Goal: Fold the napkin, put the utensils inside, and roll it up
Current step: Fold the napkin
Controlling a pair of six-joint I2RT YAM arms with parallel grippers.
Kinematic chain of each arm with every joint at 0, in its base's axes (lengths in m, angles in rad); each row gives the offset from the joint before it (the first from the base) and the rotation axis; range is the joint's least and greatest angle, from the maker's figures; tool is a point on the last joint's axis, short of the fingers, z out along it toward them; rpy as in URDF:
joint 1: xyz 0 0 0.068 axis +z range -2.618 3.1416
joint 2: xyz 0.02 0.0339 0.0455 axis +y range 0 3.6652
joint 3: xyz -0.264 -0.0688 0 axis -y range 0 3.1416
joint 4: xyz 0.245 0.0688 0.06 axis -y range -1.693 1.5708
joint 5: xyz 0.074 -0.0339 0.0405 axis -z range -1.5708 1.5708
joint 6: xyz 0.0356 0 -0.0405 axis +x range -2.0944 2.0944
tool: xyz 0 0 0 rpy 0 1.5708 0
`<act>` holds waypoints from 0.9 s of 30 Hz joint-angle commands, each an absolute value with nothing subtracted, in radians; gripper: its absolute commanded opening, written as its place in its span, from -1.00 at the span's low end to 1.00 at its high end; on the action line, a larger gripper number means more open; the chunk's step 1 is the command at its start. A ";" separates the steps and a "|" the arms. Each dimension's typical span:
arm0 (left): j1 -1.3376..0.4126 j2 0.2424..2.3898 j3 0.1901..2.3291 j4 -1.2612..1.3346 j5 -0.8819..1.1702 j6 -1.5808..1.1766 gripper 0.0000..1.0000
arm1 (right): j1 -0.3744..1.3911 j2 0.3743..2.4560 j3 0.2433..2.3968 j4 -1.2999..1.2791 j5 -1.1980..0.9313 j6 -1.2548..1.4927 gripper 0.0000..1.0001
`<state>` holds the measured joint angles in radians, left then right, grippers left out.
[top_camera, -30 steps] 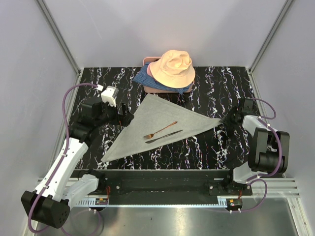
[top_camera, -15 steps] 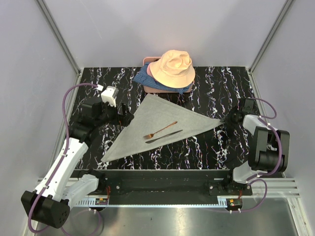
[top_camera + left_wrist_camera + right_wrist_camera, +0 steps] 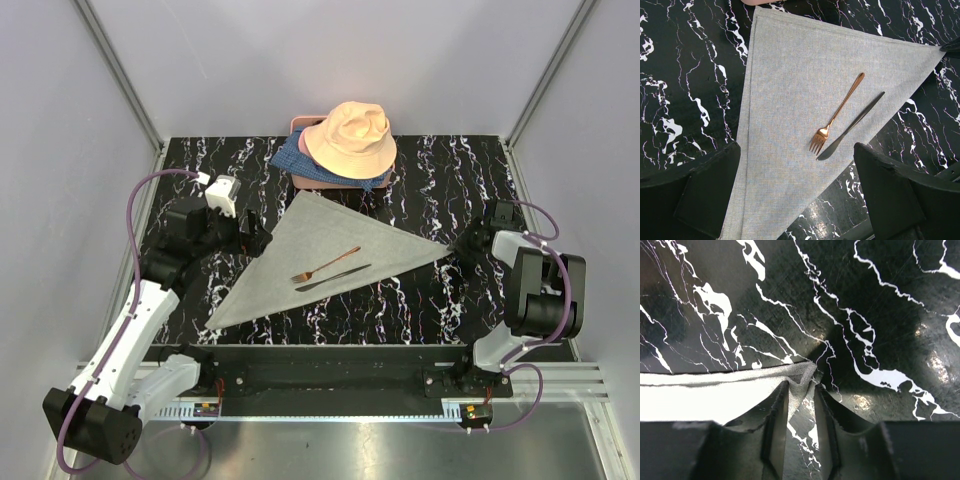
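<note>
The light-grey napkin (image 3: 310, 262) lies folded into a triangle on the black marble table (image 3: 440, 180). A copper fork (image 3: 327, 263) and a dark knife (image 3: 333, 278) rest side by side on its middle, and both the fork (image 3: 836, 115) and the knife (image 3: 852, 125) also show in the left wrist view. My left gripper (image 3: 257, 238) hovers over the napkin's left edge (image 3: 747, 125), with its jaws (image 3: 796, 148) wide open and empty. My right gripper (image 3: 464, 247) is low at the napkin's right corner (image 3: 802, 377). The bunched tip sits between its narrowed fingers (image 3: 801, 389), and a gap still shows.
A peach bucket hat (image 3: 350, 138) sits on blue patterned fabric (image 3: 293, 160) at the back centre, just behind the napkin's top corner. Grey walls close in the table on three sides. The arm bases and a rail run along the near edge.
The right gripper's jaws have narrowed around the napkin's right corner, and its wrist has shifted slightly. The left arm, fork and knife have not moved.
</note>
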<state>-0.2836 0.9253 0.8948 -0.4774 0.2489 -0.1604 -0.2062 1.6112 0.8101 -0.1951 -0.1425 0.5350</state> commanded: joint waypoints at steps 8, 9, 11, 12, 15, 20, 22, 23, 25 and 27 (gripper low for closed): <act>-0.287 0.920 0.899 -0.446 0.236 -0.147 0.97 | -0.221 1.652 0.847 -0.172 -0.117 0.528 -0.49; -0.287 0.922 0.899 -0.446 0.236 -0.147 0.97 | -0.221 1.655 0.848 -0.172 -0.118 0.525 -0.50; -0.287 0.922 0.899 -0.448 0.238 -0.147 0.97 | -0.221 1.661 0.854 -0.172 -0.132 0.520 -0.54; -0.287 0.920 0.899 -0.448 0.239 -0.147 0.97 | -0.221 1.664 0.856 -0.170 -0.135 0.519 -0.55; -0.287 0.919 0.897 -0.448 0.239 -0.147 0.97 | -0.221 1.669 0.861 -0.172 -0.144 0.512 -0.58; -0.287 0.917 0.897 -0.446 0.242 -0.147 0.97 | -0.221 1.674 0.873 -0.172 -0.173 0.491 -0.66; -0.287 0.919 0.897 -0.448 0.238 -0.150 0.97 | -0.221 1.681 0.884 -0.172 -0.204 0.468 -0.77; -0.287 0.920 0.897 -0.448 0.232 -0.150 0.98 | -0.221 1.681 0.885 -0.170 -0.213 0.460 -0.84; -0.287 0.919 0.896 -0.448 0.219 -0.153 0.97 | -0.221 1.671 0.887 -0.163 -0.256 0.446 -1.00; -0.287 0.920 0.896 -0.449 0.213 -0.155 0.97 | -0.221 1.654 0.890 -0.150 -0.302 0.439 -1.00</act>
<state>-0.2836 0.9249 0.8948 -0.4774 0.2462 -0.1608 -0.2161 1.6722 0.8566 -0.1768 -0.2047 0.4850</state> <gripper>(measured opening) 0.987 0.018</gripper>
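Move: The napkin's right-hand corner lies right at my right fingertips, about 1 cm ahead and 1 cm below, with my fingers already straddling it. Some 32 cm to my right hand's left on the napkin lie the fork, about 4 cm back, and the knife at about 31 cm left and 7 cm back. From my idle left hand the corner is roughly 46 cm to the right, 5 cm ahead and 20 cm below. I draw my part-open right fingers nearly shut, pinching the doubled cloth at the napkin's corner between their tips. As they close, I ease that hand forward about 1.5 cm, staying low over the table with the wrist practically unturned. ##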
